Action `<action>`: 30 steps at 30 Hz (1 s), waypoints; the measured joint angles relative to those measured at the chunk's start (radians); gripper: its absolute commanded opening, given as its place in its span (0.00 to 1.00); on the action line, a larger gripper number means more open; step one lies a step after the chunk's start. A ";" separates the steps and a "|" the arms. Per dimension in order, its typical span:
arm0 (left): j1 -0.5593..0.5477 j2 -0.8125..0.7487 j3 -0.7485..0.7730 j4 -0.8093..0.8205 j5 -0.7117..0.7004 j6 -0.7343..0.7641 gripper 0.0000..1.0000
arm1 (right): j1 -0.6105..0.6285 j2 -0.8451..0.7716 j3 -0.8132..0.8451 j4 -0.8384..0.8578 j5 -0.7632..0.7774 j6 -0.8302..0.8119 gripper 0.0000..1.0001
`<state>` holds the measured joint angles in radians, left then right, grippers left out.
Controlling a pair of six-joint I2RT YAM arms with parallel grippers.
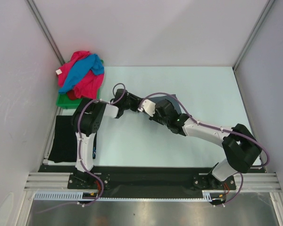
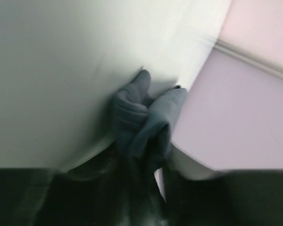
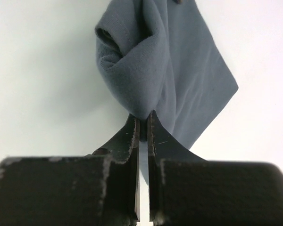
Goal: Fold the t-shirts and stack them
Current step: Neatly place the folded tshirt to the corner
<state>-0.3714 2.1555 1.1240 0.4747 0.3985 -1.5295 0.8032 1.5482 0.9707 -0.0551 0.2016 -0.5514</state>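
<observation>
The slate-grey t-shirt hangs bunched over the white table, and my right gripper is shut on a fold of it. In the top view both grippers meet at mid-table, my left gripper right beside my right gripper, with a little of the grey t-shirt showing behind them. The left wrist view is blurred: the grey t-shirt runs down between the dark fingers of my left gripper, with a thin pale sliver beside the cloth. A black t-shirt lies flat at the near left.
A pile of pink t-shirt and blue t-shirt sits on a green tray at the far left. White walls close the table at the back and on both sides. The metal rail runs along the near edge.
</observation>
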 measured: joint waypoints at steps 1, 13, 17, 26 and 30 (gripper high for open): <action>0.000 0.001 -0.005 0.002 -0.005 0.008 0.28 | 0.002 -0.005 -0.007 0.002 0.000 0.005 0.09; -0.022 -0.429 -0.271 -0.133 -0.218 0.360 0.00 | 0.022 -0.216 -0.164 0.006 0.001 0.175 0.57; -0.035 -0.677 -0.353 -0.228 -0.331 0.465 0.00 | 0.027 -0.311 -0.179 0.003 0.011 0.224 0.59; -0.045 -1.015 -0.394 -0.526 -0.581 0.621 0.00 | 0.047 -0.483 -0.193 -0.002 0.018 0.284 0.60; -0.045 -1.113 -0.394 -0.647 -0.689 0.675 0.00 | 0.054 -0.498 -0.193 -0.002 0.018 0.296 0.61</action>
<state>-0.4168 1.0424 0.7300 -0.1726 -0.2909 -0.8543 0.8570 1.0504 0.7776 -0.0574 0.2195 -0.2554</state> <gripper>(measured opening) 0.053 0.602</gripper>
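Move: The folded grey t-shirt's left edge already sits between the left hand's half-shut fingers; its middle is about 10 cm to that hand's right, level ahead and 1 cm lower. From there the black t-shirt in the near-left corner is some 33 cm left and 17 back, the green bin about 31 cm left and 5 ahead. From the right hand, still gripping a raised fold, the grey t-shirt's middle is roughly 11 cm ahead, 6 right and 9 below. Leftwards, up and back, the left hand carries the grey t-shirt off towards the black t-shirt, about 17 cm left and nearly as far up, after first pinching its edge shut with a slight dip; its wrist rolls left side up some 50 degrees. The right fingers open and let go of the fold, and that hand withdraws up and back. ##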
